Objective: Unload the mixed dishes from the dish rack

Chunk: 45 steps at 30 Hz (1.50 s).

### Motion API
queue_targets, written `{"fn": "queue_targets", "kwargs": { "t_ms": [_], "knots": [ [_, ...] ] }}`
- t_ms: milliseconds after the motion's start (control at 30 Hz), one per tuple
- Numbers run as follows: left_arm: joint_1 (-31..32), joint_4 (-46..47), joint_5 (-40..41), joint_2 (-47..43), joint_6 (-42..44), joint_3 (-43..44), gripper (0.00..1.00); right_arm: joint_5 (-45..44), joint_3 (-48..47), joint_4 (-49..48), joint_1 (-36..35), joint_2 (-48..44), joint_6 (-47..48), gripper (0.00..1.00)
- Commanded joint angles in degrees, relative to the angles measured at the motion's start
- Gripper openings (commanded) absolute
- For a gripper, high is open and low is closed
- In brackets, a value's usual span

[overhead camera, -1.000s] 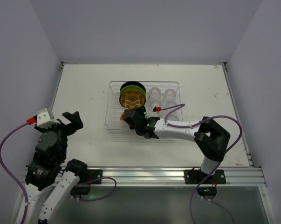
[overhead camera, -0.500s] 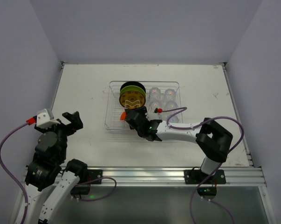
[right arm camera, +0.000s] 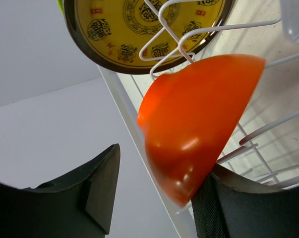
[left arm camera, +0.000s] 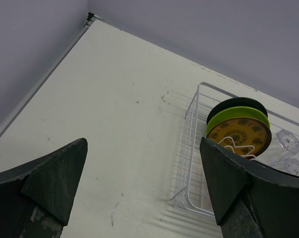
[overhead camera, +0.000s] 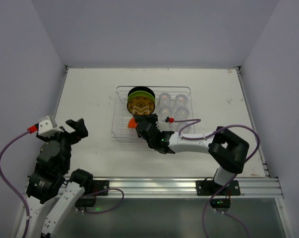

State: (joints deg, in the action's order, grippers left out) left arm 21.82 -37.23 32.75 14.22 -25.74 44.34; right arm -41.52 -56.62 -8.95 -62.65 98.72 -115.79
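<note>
The dish rack [overhead camera: 154, 88] sits mid-table. In it stand a lime-green plate [overhead camera: 139, 92] and a patterned yellow plate [overhead camera: 141, 105], with clear cups [overhead camera: 181, 99] to their right. A small orange bowl [overhead camera: 132, 121] leans tilted at the rack's front left. My right gripper [overhead camera: 142, 125] is right at it. In the right wrist view the bowl [right arm camera: 199, 124] lies between the parted fingers, against the right finger [right arm camera: 228, 208] and apart from the left one. My left gripper [left arm camera: 142, 188] hangs wide open and holds nothing, well left of the rack [left arm camera: 189, 163].
White wire ribs [right arm camera: 164, 29] cross in front of the yellow plate [right arm camera: 114, 29] just above the bowl. The orange bowl lies between my right fingers. Bare tabletop [overhead camera: 89, 109] lies left of the rack, and side walls close in the table.
My right gripper has risen a little and turned at the rack's front left and its jaws have widened slightly around the orange bowl. The left arm has not moved.
</note>
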Motion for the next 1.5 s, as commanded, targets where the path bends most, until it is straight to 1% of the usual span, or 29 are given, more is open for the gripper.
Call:
{"fn": "queue_targets", "kwargs": {
  "t_ms": [0,100,267,300,333,367,500,567,667,700,733,867,900,933,967,1000,1133,1400,1467],
  "knots": [
    [0.0,2.6,-0.2,-0.4,1.2,-0.2,1.0,-6.7,1.6,-6.1,-0.6,-2.6,-9.5,0.57],
    [0.0,2.7,-0.2,-0.5,1.2,-0.2,1.0,-7.0,2.6,-9.2,-0.9,-2.5,-7.3,0.57],
    [0.0,2.7,-0.4,-0.7,1.2,-0.2,1.0,-7.5,3.4,-11.3,-1.2,-1.6,-6.6,0.56],
    [0.0,2.7,-0.3,-0.7,1.2,-0.2,1.0,-7.2,3.4,-10.3,-1.2,-1.3,-7.0,0.56],
    [0.0,2.7,-0.4,-0.8,1.2,-0.2,1.0,-6.9,3.1,-9.8,-1.2,-1.1,-7.8,0.54],
    [0.0,2.7,-0.3,-0.8,1.2,-0.2,1.0,-6.6,2.9,-9.6,-1.2,-0.5,-8.4,0.49],
    [0.0,2.7,-0.3,-1.1,1.2,-0.2,1.0,-5.6,3.4,-11.1,-1.2,0.6,-8.6,0.35],
    [0.0,2.7,-0.3,-1.0,1.2,-0.2,1.0,-5.0,3.4,-11.7,-1.2,0.9,-8.6,0.32],
    [0.0,2.7,-0.3,-1.0,1.2,-0.2,1.0,-4.8,3.3,-12.2,-1.3,1.2,-8.2,0.31],
    [0.0,2.7,-0.3,-1.0,1.2,-0.2,1.0,-4.7,3.2,-12.2,-1.2,1.3,-8.2,0.29],
    [0.0,2.7,-0.3,-1.1,1.2,-0.2,1.0,-4.7,3.3,-12.7,-1.2,1.3,-7.5,0.24],
    [0.0,2.7,-0.2,-1.2,1.2,-0.2,1.0,-5.2,3.9,-18.0,-1.2,1.0,-2.7,0.14],
    [0.0,2.6,-0.1,-1.2,1.2,-0.2,1.0,-5.4,4.1,-20.7,-1.3,0.9,-1.4,0.08],
    [0.0,2.6,-0.1,-1.2,1.2,-0.2,1.0,-5.4,4.2,-21.9,-1.3,0.7,1.0,0.06],
    [0.0,2.6,-0.1,-1.2,1.1,-0.2,1.0,-5.5,4.2,-22.8,-1.2,0.6,2.0,0.02],
    [0.0,2.6,0.0,-1.2,1.1,-0.2,1.0,-5.6,4.1,-24.4,-1.2,0.5,3.3,0.0],
    [0.0,2.5,0.1,-1.3,1.0,-0.2,1.0,-5.6,3.8,-27.3,-1.2,0.1,9.2,0.0],
    [0.0,2.4,0.3,-1.4,1.0,-0.1,1.0,-5.5,4.8,-28.8,-1.2,0.3,11.5,0.0],
    [0.0,2.4,0.3,-1.4,1.0,-0.1,1.0,-5.2,5.3,-31.5,-1.2,0.7,14.4,0.0]
  ]
}}
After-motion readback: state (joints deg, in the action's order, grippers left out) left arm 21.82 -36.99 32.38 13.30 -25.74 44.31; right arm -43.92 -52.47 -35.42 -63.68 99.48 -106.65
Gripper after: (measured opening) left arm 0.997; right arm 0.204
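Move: The orange bowl sits right at the right hand's open fingers, its middle about 2 cm ahead, 3 cm left and 2 cm lower. The brown-yellow plate stands some 8 cm ahead of the hand, about level sideways and 2 cm lower; the nearest glass is about 12 cm to the hand's right, 3 cm ahead and 6 cm below. From the left hand the bowl lies roughly 13 cm ahead, 23 cm right and 16 cm down. Right fingers close on the orange bowl's wall and lift about 6 cm, edging left, tips rising 15 degrees. ##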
